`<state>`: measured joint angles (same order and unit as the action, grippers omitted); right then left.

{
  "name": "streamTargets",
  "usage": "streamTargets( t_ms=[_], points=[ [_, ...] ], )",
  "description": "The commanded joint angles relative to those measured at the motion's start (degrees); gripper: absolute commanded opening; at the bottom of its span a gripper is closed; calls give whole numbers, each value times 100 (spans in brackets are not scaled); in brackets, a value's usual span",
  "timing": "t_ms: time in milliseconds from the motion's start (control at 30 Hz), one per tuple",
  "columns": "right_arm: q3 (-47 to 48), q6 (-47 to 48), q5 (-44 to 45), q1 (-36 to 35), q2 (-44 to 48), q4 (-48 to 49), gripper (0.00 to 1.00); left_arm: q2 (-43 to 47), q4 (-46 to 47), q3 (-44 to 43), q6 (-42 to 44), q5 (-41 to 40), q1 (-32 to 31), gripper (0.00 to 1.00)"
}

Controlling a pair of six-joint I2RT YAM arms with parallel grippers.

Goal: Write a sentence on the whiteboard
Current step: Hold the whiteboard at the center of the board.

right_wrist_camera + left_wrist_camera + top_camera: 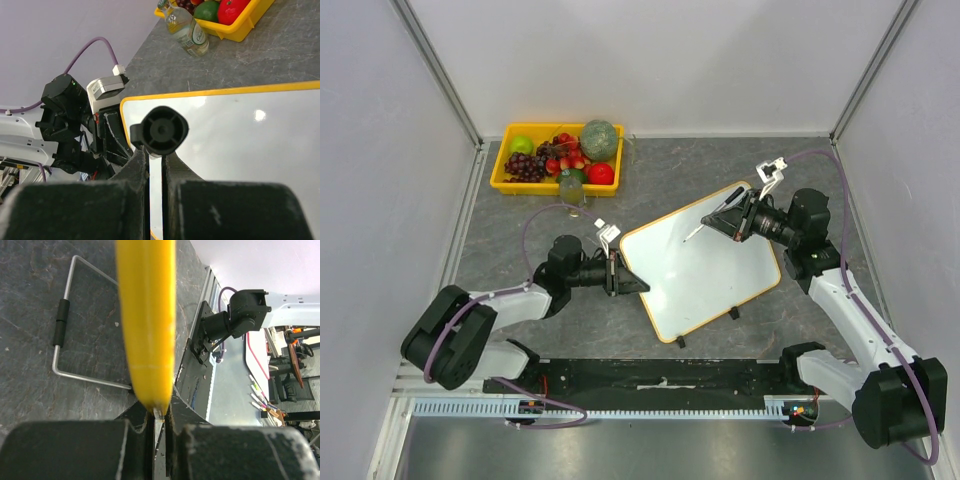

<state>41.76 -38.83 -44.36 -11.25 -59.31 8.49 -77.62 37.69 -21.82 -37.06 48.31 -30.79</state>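
Observation:
The whiteboard (705, 270), white with a thin orange-yellow frame, lies at an angle in the middle of the table. Its face is blank; the sentence is not visible on it. My left gripper (618, 273) is shut on the board's left edge, and in the left wrist view the yellow frame (147, 315) runs up from between the jaws of the left gripper (160, 415). My right gripper (737, 216) is shut on a black marker (712, 214), whose tip points down at the board's upper part. The right wrist view shows the marker's black rear end (160, 131) above the board (240, 150).
A yellow tray (502, 170) of fruit stands at the back left, with a small bottle (570, 188) just in front of it. Two black clips (681, 341) stick out from the board's near edge. A wire stand (65, 340) lies on the table under the board. Walls enclose the table.

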Motion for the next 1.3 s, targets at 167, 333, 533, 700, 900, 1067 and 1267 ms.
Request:
streamTargets(
  t_ms=[167,333,533,700,900,1067,1267],
  points=[
    [333,77,-152,17,25,56,0,721,-1245,609,427,276,-393,2],
    [280,95,-143,17,-37,135,0,1293,-1781,802,366,-286,-411,2],
    [201,60,-152,17,-63,232,0,2048,-2643,697,445,-1121,-411,17],
    [192,51,-161,17,-28,232,0,2488,-3329,469,507,-1798,-402,42],
    [184,60,-161,17,16,197,0,3059,-3690,416,331,-2212,-411,71],
    [175,68,-161,17,16,197,0,3499,-3734,416,85,-2335,-402,90],
    [131,60,-152,17,16,232,0,3895,-3392,583,-284,-2528,-402,81]
  ],
)
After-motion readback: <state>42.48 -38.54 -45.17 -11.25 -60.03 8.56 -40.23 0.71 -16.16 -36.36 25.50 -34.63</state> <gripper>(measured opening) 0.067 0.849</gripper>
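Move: The left hand already has the whiteboard's left edge pinched; the board's centre lies some 16 cm to its right, 6 cm ahead and about level. The near-edge black clip by the corner is roughly 14 cm back, 9 cm right and 6 cm below; the marker is about 15 cm ahead, 17 cm right and 10 cm higher. From the right hand, the board's centre lies roughly 9 cm back, 2 cm left and 12 cm down. Back and a little left, about 3 cm back in all, the left hand drags the whiteboard by its pinched left edge. Then its fingers open wide and it comes free of the edge, drawing off about 3 cm further left with a small dip and rise, the wrist turning some 15 degrees counter-clockwise. The right hand stays put, still holding the marker. ##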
